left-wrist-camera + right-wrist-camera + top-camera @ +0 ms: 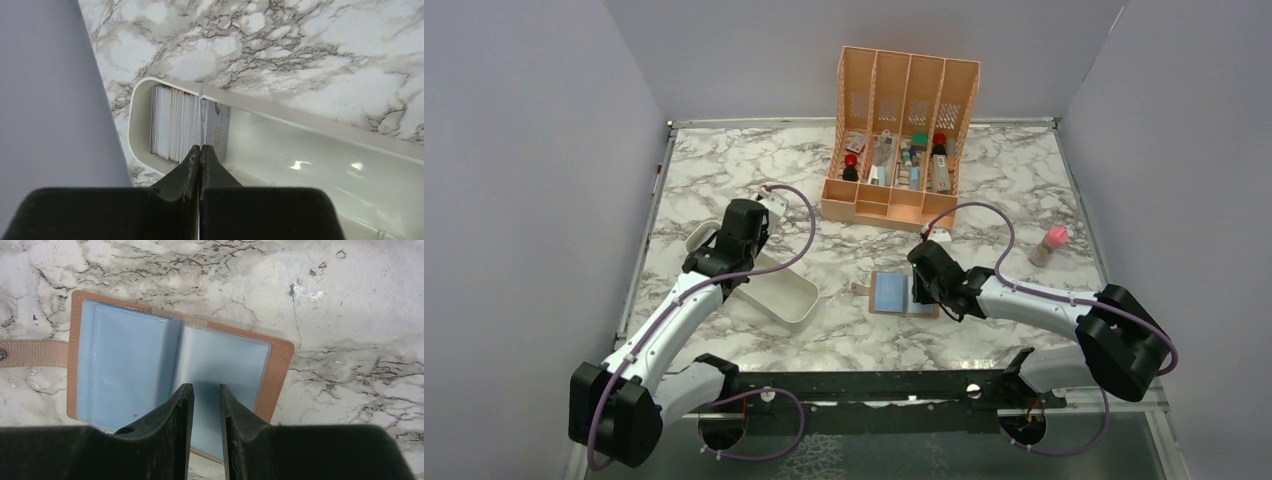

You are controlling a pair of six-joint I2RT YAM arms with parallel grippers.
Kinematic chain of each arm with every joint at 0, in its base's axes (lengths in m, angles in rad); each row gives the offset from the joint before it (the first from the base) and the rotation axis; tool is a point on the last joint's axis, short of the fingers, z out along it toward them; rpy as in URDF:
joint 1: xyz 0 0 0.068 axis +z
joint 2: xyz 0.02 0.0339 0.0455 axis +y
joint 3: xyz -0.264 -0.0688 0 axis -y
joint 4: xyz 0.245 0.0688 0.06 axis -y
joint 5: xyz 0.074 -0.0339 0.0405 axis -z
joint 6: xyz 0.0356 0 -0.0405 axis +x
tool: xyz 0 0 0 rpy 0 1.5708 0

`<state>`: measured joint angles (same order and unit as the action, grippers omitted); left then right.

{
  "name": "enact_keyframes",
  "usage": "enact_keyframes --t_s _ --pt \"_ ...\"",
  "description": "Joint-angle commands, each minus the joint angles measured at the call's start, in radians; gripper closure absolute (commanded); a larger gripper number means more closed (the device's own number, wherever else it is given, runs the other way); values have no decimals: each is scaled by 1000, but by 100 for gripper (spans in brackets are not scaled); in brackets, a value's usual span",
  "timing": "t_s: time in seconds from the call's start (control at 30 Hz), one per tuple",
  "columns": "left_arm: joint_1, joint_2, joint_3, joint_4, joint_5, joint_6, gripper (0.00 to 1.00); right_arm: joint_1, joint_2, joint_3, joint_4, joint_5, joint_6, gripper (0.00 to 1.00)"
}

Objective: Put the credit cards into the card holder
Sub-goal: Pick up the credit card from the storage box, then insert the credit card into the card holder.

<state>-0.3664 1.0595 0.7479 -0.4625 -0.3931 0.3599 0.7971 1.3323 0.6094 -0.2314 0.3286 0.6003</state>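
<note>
Several credit cards (172, 125) stand on edge in a stack at the end of a white oblong tray (310, 120). My left gripper (201, 147) is lifted above that end and is shut on one thin card (201, 107), seen edge-on and rising from the fingertips. In the top view the tray (796, 300) lies at the left under the left gripper (724, 245). The card holder (130, 355) lies open on the marble, brown outside, light blue inside, its snap tab (30, 352) pointing left. My right gripper (206, 387) hovers over its right page, jaws slightly apart, nothing between them.
A tall peach compartment organizer (902, 130) with small items stands at the back centre. A small bottle with a pink cap (1050, 244) stands at the right. Grey walls close in on the left, right and back. The card holder (902, 295) sits mid-table.
</note>
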Motion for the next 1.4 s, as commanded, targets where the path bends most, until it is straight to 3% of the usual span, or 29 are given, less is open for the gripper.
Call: enact_keyframes --t_s 0.0,0.23,0.43,0.87,1.1,1.37 --pt "1 -72 76 -41 93 -102 100 -4 5 -3 20 -18 -10 69" --pt "1 -158 210 -42 187 -374 100 -4 -9 0 17 -40 8 69" --pt "1 -165 268 -21 383 -649 100 -6 -22 16 -15 -44 22 69" --pt "-3 -127 8 416 770 -1181 100 -57 -90 32 -72 -75 31 70" --pt "-126 -34 -148 642 724 -1309 100 -73 -114 26 -106 -61 32 71" --pt "-337 184 -159 786 611 -1357 100 -103 -92 5 -104 -45 46 73"
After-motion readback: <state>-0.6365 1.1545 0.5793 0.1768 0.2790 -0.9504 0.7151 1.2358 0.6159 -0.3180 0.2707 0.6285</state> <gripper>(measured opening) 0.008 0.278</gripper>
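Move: My left hand already grips a card over the storage box, whose middle is about 4 cm to its right, 1 cm back and 11 cm below; the card stack lies some 4 cm ahead, 4 cm left and 11 cm down. The card holder lies open about 34 cm right, 6 cm back and 13 cm below, with the wooden organizer about 27 cm beyond it. From my right hand the holder's middle is 2 cm left and 3 cm below, level fore and aft. I keep the card pinched in my shut left fingers, raise it about 14 cm away from the storage box, then swing right towards the card holder and sink again, some 25 cm rightward in all and easing back at the end. On the way I roll the wrist about 80 degrees, left side down, so the fingers swing to point forward-right. My right hand, fingers still apart, waits over the right leaf, then rises and shifts right about 2 cm each. ##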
